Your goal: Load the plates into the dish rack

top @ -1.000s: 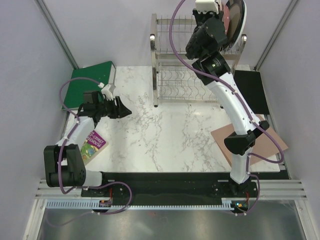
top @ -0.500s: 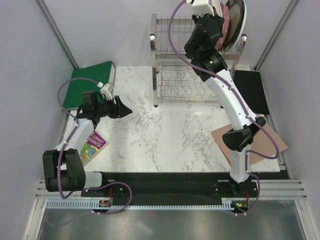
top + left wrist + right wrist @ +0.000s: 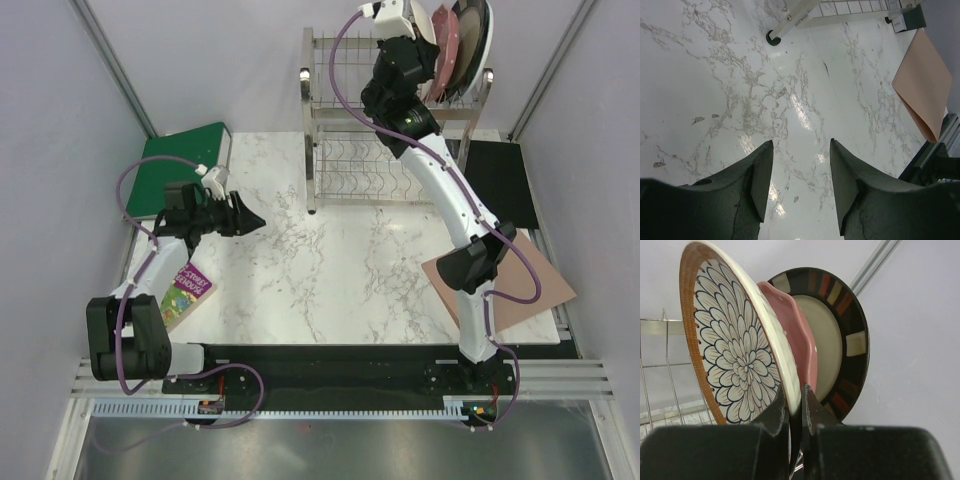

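Observation:
The dish rack (image 3: 345, 165) stands at the back of the marble table. On the right of its top tier, a pink plate (image 3: 801, 335) and a dark-rimmed plate with a beige centre (image 3: 832, 332) stand on edge. My right gripper (image 3: 795, 399) is shut on the lower rim of the brown-and-white petal plate (image 3: 735, 350), holding it upright just left of the pink plate. From above, that plate (image 3: 422, 22) shows edge-on beside the right gripper (image 3: 424, 48). My left gripper (image 3: 800, 144) hangs open over bare marble at the table's left (image 3: 246, 218), with nothing between its fingers.
A green book (image 3: 185, 160) lies at the back left and a purple booklet (image 3: 186, 290) lies near the left arm. A brown board (image 3: 520, 295) overhangs the table's right side, in front of a black block (image 3: 505, 180). The rack's foot (image 3: 773, 38) shows ahead of the left gripper.
My right arm has come down over the rack's top tier with the petal plate, which now shows beside the pink plate. The left arm has not moved.

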Available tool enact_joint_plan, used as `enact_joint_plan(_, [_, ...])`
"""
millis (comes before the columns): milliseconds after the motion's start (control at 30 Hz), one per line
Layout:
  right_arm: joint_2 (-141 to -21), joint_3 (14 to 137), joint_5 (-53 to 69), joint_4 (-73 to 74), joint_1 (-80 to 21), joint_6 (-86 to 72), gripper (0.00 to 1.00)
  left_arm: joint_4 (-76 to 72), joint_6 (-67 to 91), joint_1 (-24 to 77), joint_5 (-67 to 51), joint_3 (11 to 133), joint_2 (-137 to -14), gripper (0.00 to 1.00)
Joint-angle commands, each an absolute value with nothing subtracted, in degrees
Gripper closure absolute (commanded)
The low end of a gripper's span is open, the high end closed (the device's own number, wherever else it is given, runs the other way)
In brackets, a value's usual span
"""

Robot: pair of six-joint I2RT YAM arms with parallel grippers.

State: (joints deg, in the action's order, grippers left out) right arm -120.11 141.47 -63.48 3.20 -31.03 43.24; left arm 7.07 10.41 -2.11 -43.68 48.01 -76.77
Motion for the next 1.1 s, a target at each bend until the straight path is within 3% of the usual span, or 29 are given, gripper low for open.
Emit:
enact_joint_plan(0, [-118.83,145.02,-64.34,-4.75,-30.15,44.03,1.0,4.31,12.13,-1.85,-45.26,47.81,-77.78,0.44])
enact_joint_plan(633, [-126.04,146.51,-67.94,-10.19,-27.16,42.45,0.99,4.13,12.39,-1.93,-45.97,47.02,-77.78,0.44])
enact_joint_plan(833, [-122.1,142.83,-65.14,-15.1,-27.86,45.17,0.62,4.13,12.66,-1.93,-46.05,47.02,-77.26,0.44])
enact_joint_plan(1067, [-119.1,143.26,-61.71,-23.02,-31.72,54.66,0.6,4.13,13.27,-1.85,-46.32,47.46,-77.17,0.44])
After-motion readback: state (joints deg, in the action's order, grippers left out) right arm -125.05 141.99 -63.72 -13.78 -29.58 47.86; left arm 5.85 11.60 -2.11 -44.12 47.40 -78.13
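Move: The flower plate is already pinched by its near rim in the right fingers. The slot it is bound for on the rack's upper tier lies about 7 cm ahead and 5 cm below that hand, level sideways. The pink plate stands roughly 8 cm ahead and 4 cm right, the dark-rimmed plate 9 cm ahead and 7 cm right, both centres slightly higher. From the left hand, the slot lies about 24 cm ahead, 36 cm right and 28 cm up. The flower plate, still pinched at its near rim, is carried by the right hand some 2.5 cm forward and 2 cm down into its slot beside the pink plate. The hand pauses there, then the fingers open to under half, letting go of the rim, and it backs up about 2 cm, tilting its fingers slightly upward, still straddling the rim. ##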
